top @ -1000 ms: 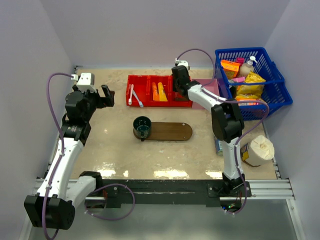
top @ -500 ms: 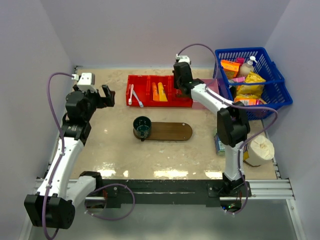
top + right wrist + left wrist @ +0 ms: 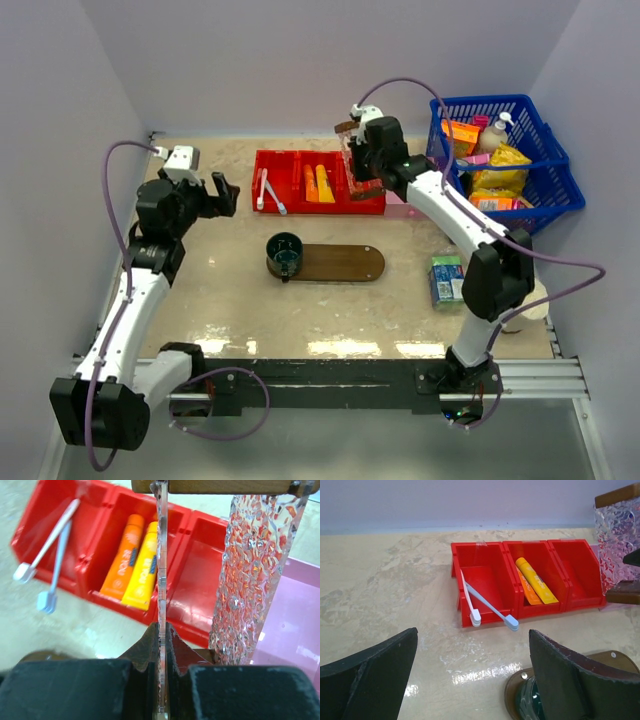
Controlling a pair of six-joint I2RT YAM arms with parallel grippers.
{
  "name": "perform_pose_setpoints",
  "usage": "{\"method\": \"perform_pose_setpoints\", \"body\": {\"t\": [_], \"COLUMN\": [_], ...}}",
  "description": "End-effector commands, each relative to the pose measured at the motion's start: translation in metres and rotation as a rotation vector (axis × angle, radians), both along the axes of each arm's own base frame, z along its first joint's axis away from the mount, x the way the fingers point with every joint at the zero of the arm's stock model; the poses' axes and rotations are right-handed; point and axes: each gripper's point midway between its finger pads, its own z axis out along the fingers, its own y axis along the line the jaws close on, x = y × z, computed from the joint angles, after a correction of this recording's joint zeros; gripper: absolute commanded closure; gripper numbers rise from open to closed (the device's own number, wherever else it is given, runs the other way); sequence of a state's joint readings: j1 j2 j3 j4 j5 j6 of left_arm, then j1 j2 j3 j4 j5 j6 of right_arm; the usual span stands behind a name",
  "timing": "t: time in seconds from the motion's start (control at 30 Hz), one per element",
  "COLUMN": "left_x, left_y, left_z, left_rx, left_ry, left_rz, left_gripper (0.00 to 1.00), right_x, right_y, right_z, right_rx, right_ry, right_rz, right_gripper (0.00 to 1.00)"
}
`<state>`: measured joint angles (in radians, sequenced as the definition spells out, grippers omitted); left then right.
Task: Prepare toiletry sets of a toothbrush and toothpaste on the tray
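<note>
One white and one light blue toothbrush lie in the left compartment of the red bin (image 3: 300,207), heads over its front wall. Two toothpaste tubes (image 3: 318,183) (image 3: 535,580), one deep orange (image 3: 122,555) and one yellow (image 3: 142,565), lie in the middle compartment. The dark oval tray (image 3: 345,264) (image 3: 620,657) carries a dark green cup (image 3: 285,252) at its left end. My left gripper (image 3: 222,193) (image 3: 472,645) hangs open left of the bin. My right gripper (image 3: 360,170) (image 3: 161,627) is shut on a thin wall of a clear textured holder (image 3: 252,570) (image 3: 617,535) with wooden ends, above the bin's right compartment.
A pink box (image 3: 295,630) sits right of the red bin. A blue basket (image 3: 540,110) of goods stands at the back right. A blue-green packet (image 3: 447,278) lies right of the tray, with a white roll (image 3: 540,300) behind my right arm.
My right arm has swung its elbow to the right and raised the clear holder, which now shows above the bin. My left gripper has shifted slightly right, still open.
</note>
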<state>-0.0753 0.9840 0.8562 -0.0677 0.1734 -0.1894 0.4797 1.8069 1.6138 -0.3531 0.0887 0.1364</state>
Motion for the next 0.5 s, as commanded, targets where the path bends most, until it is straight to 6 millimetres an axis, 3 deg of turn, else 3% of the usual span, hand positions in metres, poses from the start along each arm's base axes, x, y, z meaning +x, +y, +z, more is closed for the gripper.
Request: {"method": "perform_pose_setpoints", "body": {"t": [0.0, 0.23, 0.47], "left_x": [0.001, -0.010, -0.038], "left_y": [-0.026, -0.072, -0.124], "left_z": [0.009, 0.007, 0.019], "left_rx": [0.007, 0.059, 0.050], "left_ry": [-0.044, -0.060, -0.147], "left_rz": [-0.127, -0.313, -0.575], "left_gripper": [0.05, 0.06, 0.06], "right_x": [-0.033, -0.077, -0.124], "right_y": [0.013, 0.021, 0.031], "right_z": [0.037, 0.042, 0.043], "right_rx": [0.058, 0.131, 0.263], "right_ry": [-0.023, 0.050, 0.122], "right_rz": [0.159, 0.301, 0.412], "right_gripper": [1.00, 1.00, 1.00]}}
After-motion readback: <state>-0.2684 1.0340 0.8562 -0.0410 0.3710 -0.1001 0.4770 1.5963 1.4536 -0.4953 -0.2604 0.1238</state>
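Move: The right hand already holds the clear wood-ended holder, with the middle of the wooden tray about 15 cm back, 7 cm to its left and 21 cm below; the mug is also 15 cm back but 16 cm left, and the toothpaste tubes 5 cm ahead and 9 cm left. From the open left hand, the holder is some 28 cm right, 11 cm ahead and 5 cm lower; the mug is 13 cm right and 2 cm back, the toothbrushes 9 cm right and 14 cm ahead, both well below. Still pinching the clear holder, the right hand draws it about 10 cm back from above the red organizer towards the wooden tray, staying high while turning counter-clockwise and tipping its fingers a little further down. Meanwhile the left hand, fingers staying wide open, sweeps some 10 cm to the right and a little back towards the holder, high above the table, swinging clockwise so that its fingers point more to the right; it touches nothing yet. ##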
